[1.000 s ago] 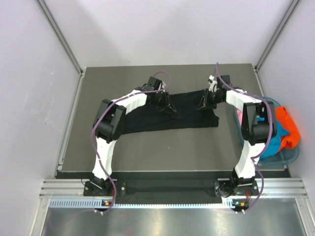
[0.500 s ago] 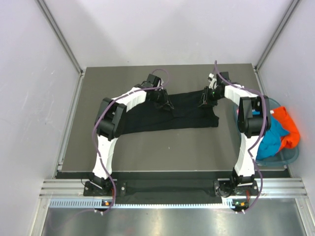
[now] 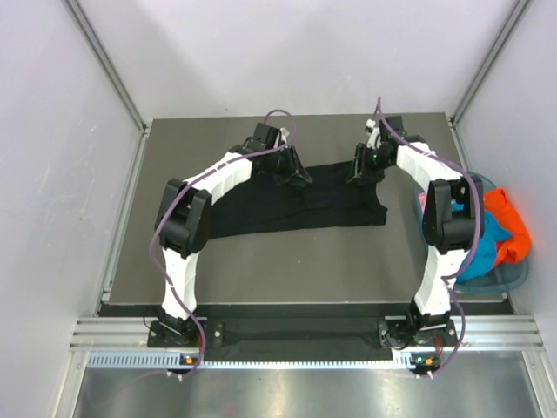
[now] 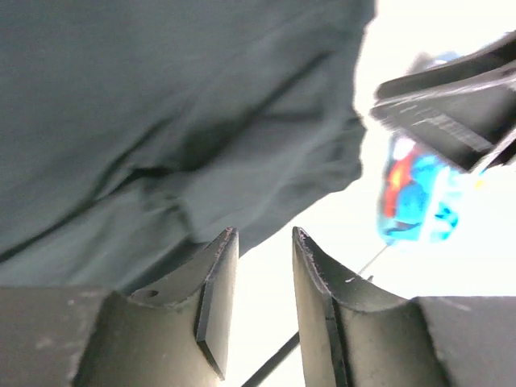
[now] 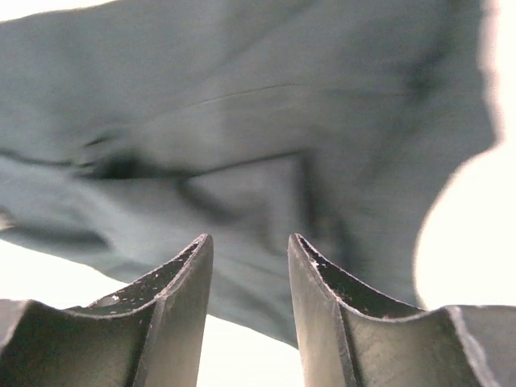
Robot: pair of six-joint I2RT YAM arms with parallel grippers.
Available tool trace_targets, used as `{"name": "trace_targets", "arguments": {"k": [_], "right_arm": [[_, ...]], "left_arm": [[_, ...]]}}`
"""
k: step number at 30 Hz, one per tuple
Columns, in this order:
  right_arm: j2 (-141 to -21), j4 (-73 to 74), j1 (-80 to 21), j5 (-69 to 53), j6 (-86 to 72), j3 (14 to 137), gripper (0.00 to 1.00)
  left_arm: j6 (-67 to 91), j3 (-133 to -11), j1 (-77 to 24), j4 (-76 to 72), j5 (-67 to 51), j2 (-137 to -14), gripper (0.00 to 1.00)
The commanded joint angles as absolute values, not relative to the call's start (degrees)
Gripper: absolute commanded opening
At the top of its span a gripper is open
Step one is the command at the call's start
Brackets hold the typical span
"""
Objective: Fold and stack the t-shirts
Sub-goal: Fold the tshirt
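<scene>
A black t-shirt [image 3: 296,205] lies folded into a long strip across the middle of the table. Both grippers hover at its far edge. My left gripper [image 3: 299,179] is over the strip's middle, and in the left wrist view [image 4: 264,234] its jaws stand apart with nothing between them, the black cloth [image 4: 161,121] ahead. My right gripper [image 3: 359,177] is near the strip's right end. Its jaws [image 5: 250,238] are open too, with the black cloth [image 5: 258,137] beyond them and not pinched. An orange t-shirt [image 3: 509,226], a teal one [image 3: 484,242] and a bit of pink [image 3: 424,202] sit bunched at the right.
A translucent blue-green basket [image 3: 515,279] holding the coloured shirts stands at the table's right edge beside the right arm. Bare grey table [image 3: 278,270] lies in front of the black shirt. Metal frame posts rise at the far corners.
The right gripper has opened and let go of the black shirt. Both grippers have drawn back a little toward the far edge of the table.
</scene>
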State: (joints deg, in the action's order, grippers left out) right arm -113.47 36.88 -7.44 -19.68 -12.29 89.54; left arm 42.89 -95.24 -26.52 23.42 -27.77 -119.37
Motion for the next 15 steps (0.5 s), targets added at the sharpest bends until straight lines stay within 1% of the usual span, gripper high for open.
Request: {"name": "trace_targets", "arguments": {"k": [1, 3, 6, 8, 11, 15], "right_arm": [[-111.4, 33.1, -10.0, -25.6, -17.6, 86.2, 0.42], [-111.8, 29.7, -10.2, -27.7, -19.4, 83.6, 0.42], [-113.4, 28.3, -9.8, -25.4, -20.7, 81.8, 0.42], [-115.4, 28.0, -9.3, -24.0, -20.4, 81.4, 0.42], [-118.0, 28.4, -8.5, -20.6, -19.8, 81.6, 0.42], [-118.8, 29.3, -8.3, -17.2, -18.7, 82.5, 0.42]], "left_arm": [[48.8, -94.2, -27.9, 14.1, -33.8, -121.1, 0.38], [49.9, -94.7, -28.7, 12.7, -35.6, -123.0, 0.37], [52.9, -93.0, -28.8, 10.1, -36.6, -126.8, 0.36], [52.7, -92.5, -28.7, 10.4, -35.0, -128.8, 0.35], [48.5, -97.1, -28.7, 15.7, -32.4, -132.7, 0.35], [39.8, -104.8, -28.1, 28.3, -28.3, -137.3, 0.38]]}}
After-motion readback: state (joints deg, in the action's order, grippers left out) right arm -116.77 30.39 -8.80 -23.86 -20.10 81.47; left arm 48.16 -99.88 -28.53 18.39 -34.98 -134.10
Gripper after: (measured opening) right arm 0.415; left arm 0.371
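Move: The raised fold in the middle of the t-shirt lies about 6 cm right of the left hand, 2 cm back and 10 cm below. From the right hand, it is some 8 cm to the left, 3 cm back and 7 cm below. The shirt's near edge runs about 9 cm back of the left hand, level with it sideways. The shirt's near right corner is about 7 cm right of the right hand and 8 cm back. Swing the left gripper about 4 cm right, then sink it some 8 cm onto the shirt beside the raised fold, tipping the fingers about 10 degrees further down. At once lower the right gripper about 5 cm, easing it 2 to 3 cm back and left towards the same fold. Keep both grippers partly open and set the fingertips down on the cloth. ##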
